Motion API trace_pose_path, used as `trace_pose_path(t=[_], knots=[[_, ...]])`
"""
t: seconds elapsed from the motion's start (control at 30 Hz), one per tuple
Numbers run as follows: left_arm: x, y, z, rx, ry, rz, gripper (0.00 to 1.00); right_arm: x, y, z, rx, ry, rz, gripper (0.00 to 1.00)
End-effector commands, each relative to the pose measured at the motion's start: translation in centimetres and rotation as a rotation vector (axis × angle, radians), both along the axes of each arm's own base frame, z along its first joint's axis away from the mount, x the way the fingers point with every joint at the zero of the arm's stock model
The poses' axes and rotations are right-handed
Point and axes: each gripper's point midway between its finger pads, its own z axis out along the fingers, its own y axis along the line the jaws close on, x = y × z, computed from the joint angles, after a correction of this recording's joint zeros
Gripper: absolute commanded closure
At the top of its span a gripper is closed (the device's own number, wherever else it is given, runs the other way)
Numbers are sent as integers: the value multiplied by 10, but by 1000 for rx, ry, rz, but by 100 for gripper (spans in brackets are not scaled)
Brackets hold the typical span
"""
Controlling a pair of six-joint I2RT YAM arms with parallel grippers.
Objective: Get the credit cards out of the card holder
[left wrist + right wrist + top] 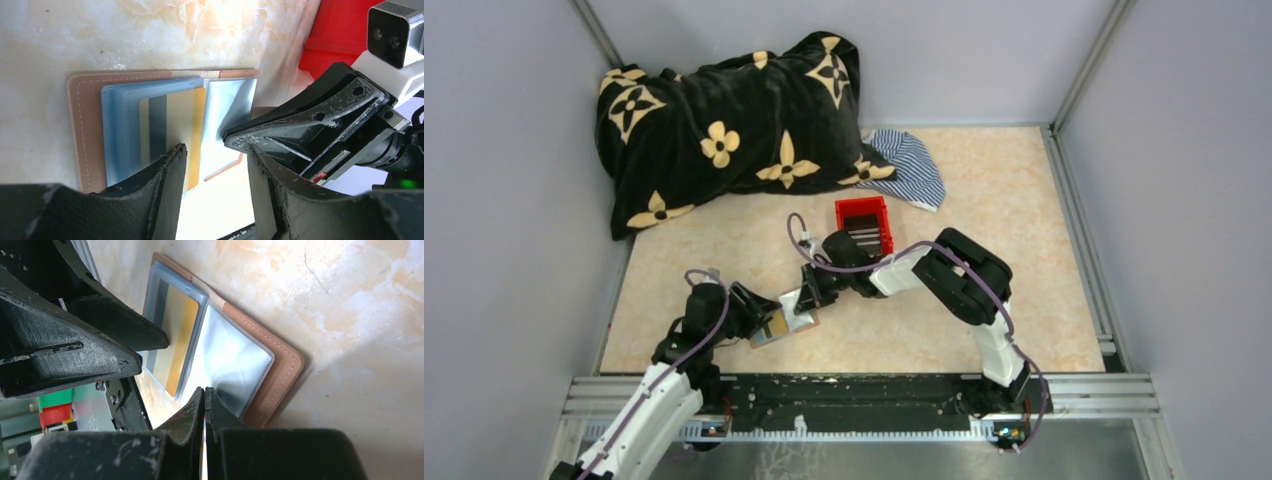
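The card holder (802, 320) lies open on the table, brown border (80, 125) around grey-blue pocket panels. A credit card (175, 115) striped grey and orange-tan sits in its left pocket (175, 330). The right panel (230, 360) looks bare. My left gripper (215, 155) is open at the holder's near edge, one fingertip (176, 152) resting over the card. My right gripper (204, 390) is shut, its tips pressing down on the edge of the right panel. From the left wrist view the right gripper (235, 140) comes in from the right.
A red bin (864, 225) with dark flat pieces inside stands just behind the arms. A black flowered blanket (734, 120) and a striped cloth (909, 165) lie at the back. Grey walls close in both sides. The two grippers are very close together.
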Motion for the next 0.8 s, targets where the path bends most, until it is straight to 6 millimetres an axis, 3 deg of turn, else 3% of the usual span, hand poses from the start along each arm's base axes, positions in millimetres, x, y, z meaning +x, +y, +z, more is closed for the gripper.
trace_pose_path(t=[0.0, 0.1, 0.17, 0.33, 0.47, 0.57, 0.67, 0.77], knots=[[-3, 5, -6, 27, 15, 9, 44, 4, 7, 23, 57, -42, 20, 95], [-7, 3, -14, 10, 34, 9, 45, -1, 14, 19, 40, -35, 44, 67], [-6, -1, -11, -10, 15, -7, 46, -3, 16, 18, 33, -40, 49, 61], [12, 0, 32, 38, -112, -34, 49, -2, 15, 14, 26, -42, 39, 61], [24, 23, 59, 215, -126, -2, 46, -3, 16, 14, 28, -41, 43, 62], [21, 41, 56, 320, -29, 43, 45, -2, 18, 17, 39, -39, 51, 63], [18, 42, 38, 350, 76, 36, 45, -2, 22, 20, 49, -37, 64, 63], [4, 42, 19, 364, 221, 33, 56, -1, 27, 21, 53, -35, 83, 64]])
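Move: The open card holder lies just under both my hands. The pale sleeve of its right-hand page is about 1 cm ahead of and 1 cm left of my shut right fingers, barely below them. The yellow card in the other page is some 6 cm left of those fingers and 2 cm nearer; the red box is 18 cm ahead and 13 cm right. From my left hand, the yellow card is about 2 cm left, the sleeve 5 cm right, both roughly level ahead and 1 to 2 cm below. I open my right fingers from shut to a bit over a third, backing off the pale sleeve by about 1 cm up and 1 cm left, then hold there above the page. After a pause I lift my left hand off the yellow card, about 7 cm up while going some 3 cm forward and left and rolling its left side up 15 degrees, then sink a little at the end; its fingers stay half open. ##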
